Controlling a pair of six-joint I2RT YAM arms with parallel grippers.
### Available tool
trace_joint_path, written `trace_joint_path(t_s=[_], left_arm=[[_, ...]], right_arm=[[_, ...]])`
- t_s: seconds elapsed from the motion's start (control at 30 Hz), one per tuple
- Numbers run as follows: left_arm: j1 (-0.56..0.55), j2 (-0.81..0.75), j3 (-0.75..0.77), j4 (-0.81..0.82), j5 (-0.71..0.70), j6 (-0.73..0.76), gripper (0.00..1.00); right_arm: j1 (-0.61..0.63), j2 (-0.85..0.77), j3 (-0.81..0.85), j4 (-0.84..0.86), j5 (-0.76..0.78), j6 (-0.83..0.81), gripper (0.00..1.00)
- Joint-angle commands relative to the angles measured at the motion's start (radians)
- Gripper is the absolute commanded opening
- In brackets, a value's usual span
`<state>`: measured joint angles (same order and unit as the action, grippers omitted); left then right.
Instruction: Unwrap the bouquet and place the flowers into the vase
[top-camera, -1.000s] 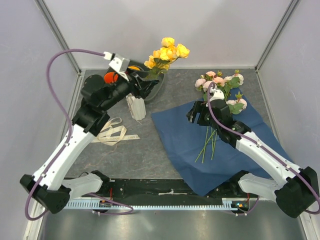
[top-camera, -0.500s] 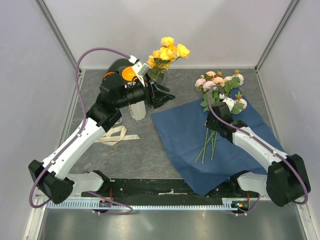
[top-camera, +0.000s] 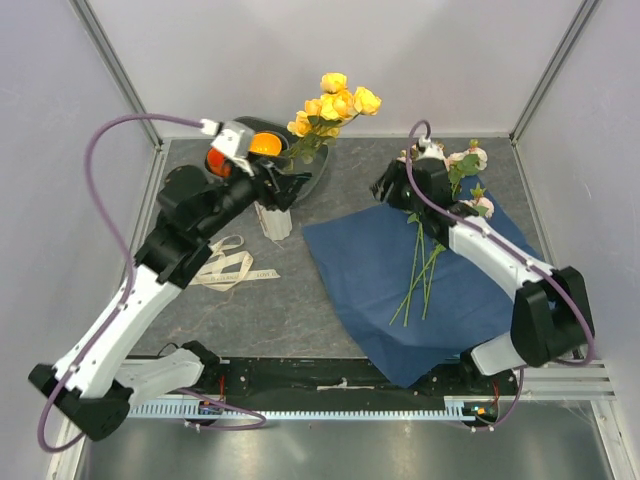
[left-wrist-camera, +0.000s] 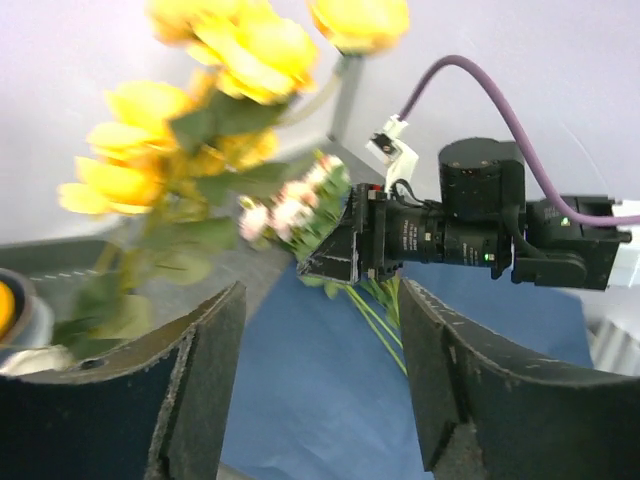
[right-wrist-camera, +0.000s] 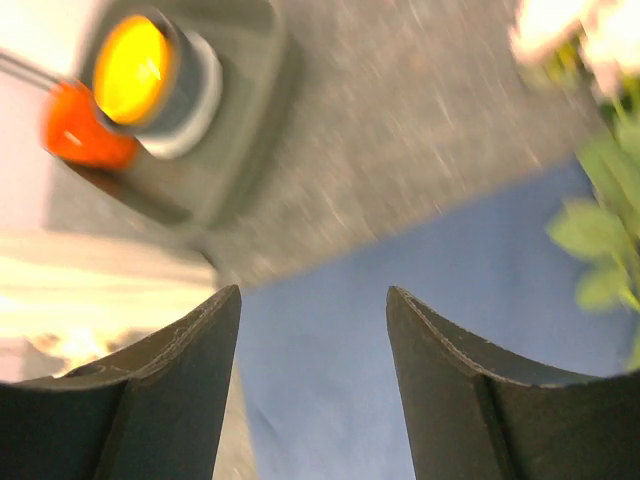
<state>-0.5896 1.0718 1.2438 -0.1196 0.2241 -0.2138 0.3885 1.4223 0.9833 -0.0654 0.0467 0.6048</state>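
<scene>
The yellow flowers (top-camera: 335, 102) rise over the white ribbed vase (top-camera: 272, 218); my left arm hides their lower stems. My left gripper (top-camera: 288, 186) hovers just above the vase, open and holding nothing. In its wrist view the yellow flowers (left-wrist-camera: 230, 60) sit left of the empty left gripper (left-wrist-camera: 320, 390). The pink flowers (top-camera: 462, 165) lie on the flat blue paper (top-camera: 360, 270), stems (top-camera: 415, 280) pointing toward me. My right gripper (top-camera: 386, 186) is open beside the pink blooms, over the paper's far-left edge. Only blue paper (right-wrist-camera: 330, 330) shows between the right gripper (right-wrist-camera: 312, 380) fingers.
The cream ribbon (top-camera: 226, 265) lies loose on the table left of the vase. A dark grey tray (top-camera: 312, 176) with orange bowls (top-camera: 262, 146) stands behind the vase, also as the tray (right-wrist-camera: 210, 170) in the right wrist view. Enclosure walls stand on three sides.
My left gripper has swung back left from beside the yellow flowers to above the vase. My right gripper has left the pink stems and moved far and left, next to the blooms.
</scene>
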Motion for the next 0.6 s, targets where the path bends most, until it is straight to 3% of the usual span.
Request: trace_joint_path(t_s=[0.0,0.17,0.23,0.57], left_arm=[[0.051,-0.114,-0.03,0.083,-0.221,0.042,0.71],[0.171,-0.161,-0.089,0.147,-0.207,-0.045,0.71],[0.203,-0.156,-0.093,0.153,-0.181,-0.064,0.71],[0.26,-0.128,-0.098,0.17,-0.112,-0.118,0.7]], right_arm=[[0.0,0.134,0.184,0.223,-0.015,0.087,0.67],[0.003,0.305,0.352,0.428,-0.05,0.2,0.66],[0.015,0.384,0.44,0.479,-0.151,0.248,0.66],[0.214,0.46,0.632,0.473,-0.168,0.236,0.67]])
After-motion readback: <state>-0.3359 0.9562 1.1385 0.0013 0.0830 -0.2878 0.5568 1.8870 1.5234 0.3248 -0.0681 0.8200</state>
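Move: The yellow flowers already stand in the vase; their heads lie about 5 cm ahead of the right hand, 13 cm to its left and some 20 cm above it. From that hand, the vase is 26 cm left, 5 cm back and a little below; the pink flowers are 11 cm ahead, 15 cm right, down on the table. From the left hand, the yellow heads are roughly 16 cm ahead, 2 cm right; the vase is 5 cm ahead, 11 cm left, well below. Sweeping forward and up, then mostly left, the open right hand swings about 17 cm left and 12 cm higher towards the yellow flowers, easing back slightly at the end; it rolls left side up and tips upward, its fingers coming in against the bunch just below the heads. The left hand, also open, clears off some 10 cm left and a little forward, turning counter-clockwise to roughly above the vase. ##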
